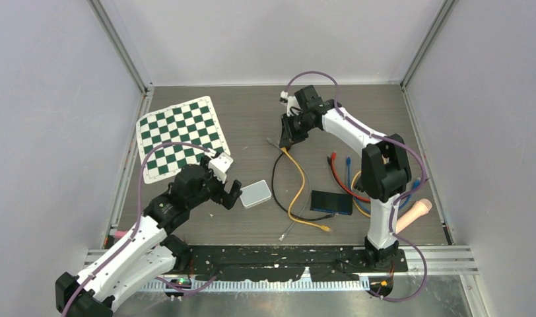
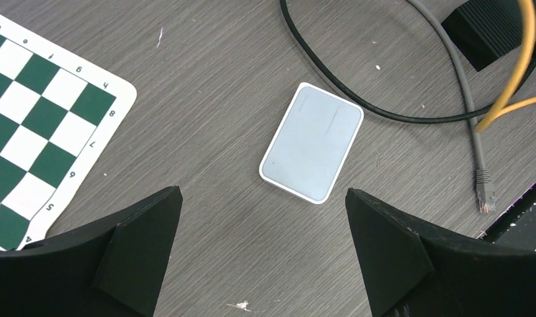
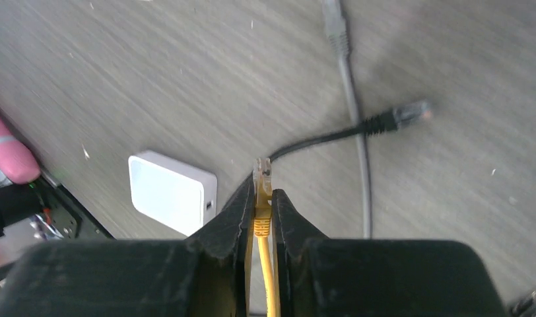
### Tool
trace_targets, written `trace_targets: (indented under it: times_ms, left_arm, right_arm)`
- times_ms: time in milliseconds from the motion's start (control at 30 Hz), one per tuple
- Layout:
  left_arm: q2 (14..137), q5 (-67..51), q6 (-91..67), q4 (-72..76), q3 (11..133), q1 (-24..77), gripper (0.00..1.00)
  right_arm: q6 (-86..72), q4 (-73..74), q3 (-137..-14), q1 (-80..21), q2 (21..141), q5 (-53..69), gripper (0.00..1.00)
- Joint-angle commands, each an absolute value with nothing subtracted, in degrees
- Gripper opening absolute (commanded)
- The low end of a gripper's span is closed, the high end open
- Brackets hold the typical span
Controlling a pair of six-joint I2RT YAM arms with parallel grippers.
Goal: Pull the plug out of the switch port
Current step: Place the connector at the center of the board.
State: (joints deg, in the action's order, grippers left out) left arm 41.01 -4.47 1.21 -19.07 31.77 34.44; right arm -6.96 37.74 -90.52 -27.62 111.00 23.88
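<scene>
The switch [image 1: 255, 193] is a dark, ridged box lying flat on the table; it also shows in the left wrist view [image 2: 311, 142]. My right gripper [image 1: 286, 140] is raised above the table's middle, shut on the plug [image 3: 261, 175] of the yellow cable [image 1: 297, 191]. The plug sticks out past the fingertips, well apart from the switch. My left gripper [image 2: 263, 193] stands wide open just left of a small white box with nothing between its fingers [image 2: 143, 231].
A black cable [image 1: 276, 188], a grey cable [image 2: 473, 132] with a loose plug and the yellow cable's far end [image 1: 325, 228] lie right of the white box. Red and blue cables [image 1: 341, 175], a pink handle [image 1: 414, 214] and a chessboard mat [image 1: 179, 135] also lie here.
</scene>
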Motion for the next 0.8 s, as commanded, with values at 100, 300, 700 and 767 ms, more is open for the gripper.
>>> trace_targets:
  times_ms: [100, 300, 700, 767]
  left_arm:
    - [41.82, -3.87, -1.30, -17.37, 31.55, 34.54, 0.99]
    - [44.00, -2.74, -2.06, -16.44, 31.29, 34.53, 1.00]
    - [47.05, -1.25, -3.96, -15.02, 31.58, 34.54, 1.00]
    - [47.66, -1.66, -3.96, -14.66, 31.83, 34.53, 1.00]
  right_arm:
    - [-9.82, 37.09, -100.99, -25.28, 118.08, 28.29, 0.34]
    - [-9.66, 35.45, -93.60, -24.20, 109.20, 24.62, 0.62]
    - [-23.38, 23.87, -52.09, -24.34, 70.94, 13.93, 0.59]
    - [-27.38, 23.00, -46.39, -24.33, 65.59, 11.73, 0.59]
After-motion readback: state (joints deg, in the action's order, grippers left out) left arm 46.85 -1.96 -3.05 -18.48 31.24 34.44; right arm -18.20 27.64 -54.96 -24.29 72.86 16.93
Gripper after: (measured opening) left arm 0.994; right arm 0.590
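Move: The right hand holds the yellow plug about 10 cm over the table; the bare spot for it is almost straight below, a couple of centimetres to its left. Around that spot, the black plug lies some 5 cm ahead and 2 cm right of the hand, the grey plug about 6 cm ahead and 5 cm left, and the white box roughly 11 cm back and 9 cm left. From the left hand, the spot is about 16 cm ahead, 13 cm right and 14 cm below. The right fingers let go of the yellow plug above the table after carrying it about 3.5 cm farther forward, opening to over half. The empty hand then swings back some 12 cm and about 9 cm right, rising and turning clockwise, away from the black and grey plugs. Meanwhile the left hand, wide open and empty, sinks about 3 cm towards the white box. ##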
